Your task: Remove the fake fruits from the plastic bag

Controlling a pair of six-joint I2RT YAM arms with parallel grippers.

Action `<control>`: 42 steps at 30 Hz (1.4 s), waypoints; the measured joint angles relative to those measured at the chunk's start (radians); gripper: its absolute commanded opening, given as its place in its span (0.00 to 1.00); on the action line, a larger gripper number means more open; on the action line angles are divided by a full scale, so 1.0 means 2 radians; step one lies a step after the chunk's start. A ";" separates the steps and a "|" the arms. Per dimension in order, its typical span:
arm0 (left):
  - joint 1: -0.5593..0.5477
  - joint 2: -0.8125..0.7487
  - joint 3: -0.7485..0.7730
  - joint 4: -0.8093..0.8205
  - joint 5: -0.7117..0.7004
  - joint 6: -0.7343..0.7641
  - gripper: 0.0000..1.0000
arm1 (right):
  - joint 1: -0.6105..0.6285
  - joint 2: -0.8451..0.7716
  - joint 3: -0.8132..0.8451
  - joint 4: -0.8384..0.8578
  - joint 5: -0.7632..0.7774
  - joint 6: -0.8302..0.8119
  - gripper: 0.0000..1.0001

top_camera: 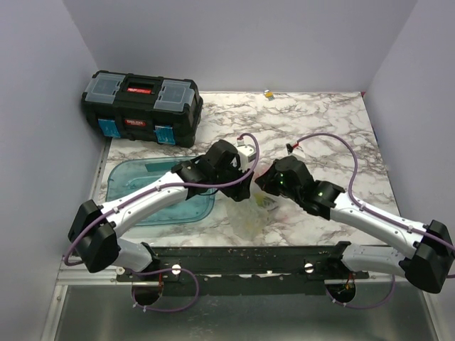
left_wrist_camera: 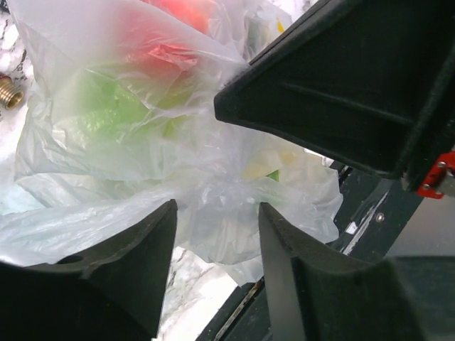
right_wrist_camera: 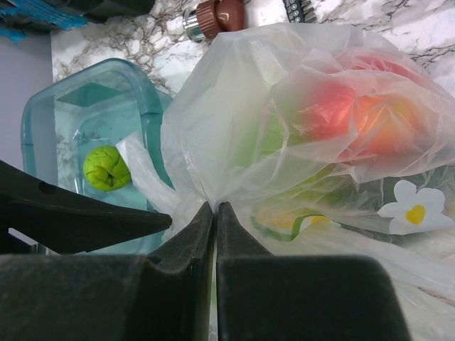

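Observation:
The plastic bag hangs crumpled over the marble table between the two arms. Through its film I see a red fruit and green fruit inside. My right gripper is shut on a gathered fold of the bag, at its left side in that view. My left gripper is open, its fingers apart, with loose bag film hanging just beyond the tips. In the top view both grippers, left and right, meet over the bag.
A blue translucent tray sits left of the bag and holds a lime-green ribbed ball. A black toolbox stands at the back left. A small brown fitting lies behind the bag. The black rail runs along the near edge.

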 measured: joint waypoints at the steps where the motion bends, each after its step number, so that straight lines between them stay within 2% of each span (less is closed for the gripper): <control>1: 0.000 0.002 0.001 -0.002 -0.002 0.002 0.41 | 0.000 0.000 -0.002 0.001 -0.001 0.000 0.06; 7: 0.000 0.026 0.023 -0.025 -0.007 0.008 0.23 | 0.000 -0.010 -0.010 0.004 -0.003 0.000 0.06; 11: 0.000 0.029 0.026 -0.029 -0.012 0.013 0.05 | 0.000 -0.025 -0.010 -0.009 0.012 0.000 0.06; 16: -0.001 0.028 0.031 -0.030 -0.019 0.022 0.00 | 0.000 -0.064 -0.011 -0.042 0.060 -0.004 0.06; 23: -0.001 0.027 0.031 -0.033 -0.027 0.030 0.00 | 0.000 -0.130 -0.011 -0.110 0.165 -0.010 0.06; 28: -0.001 0.021 0.031 -0.033 -0.028 0.032 0.00 | 0.000 -0.148 -0.011 -0.123 0.158 -0.045 0.29; 30: -0.001 0.017 0.031 -0.033 -0.027 0.032 0.00 | 0.000 -0.146 -0.012 -0.112 0.124 -0.065 0.41; 36: -0.001 -0.010 0.016 -0.016 -0.013 0.033 0.00 | 0.000 -0.122 -0.028 -0.049 -0.001 -0.105 0.64; 42: -0.001 -0.019 0.013 -0.004 0.006 0.034 0.00 | 0.000 -0.078 -0.039 0.012 -0.075 -0.117 0.69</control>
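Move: The left fingers, half open, straddle the plastic bag's gathered film, about 1 cm below the left hand point; the right hand already pinches that film at its own fingertips. From the left hand, the red fruit in the bag lies about 7 cm ahead, 7 cm right and 9 cm down, and the green fruit some 5 cm ahead, 4 cm right and 9 cm down. The driver handle is roughly 11 cm ahead, 6 cm left and 16 cm down. Left pinches the gathered plastic; right moves about 10 cm right, then opens while returning left to the bag. ##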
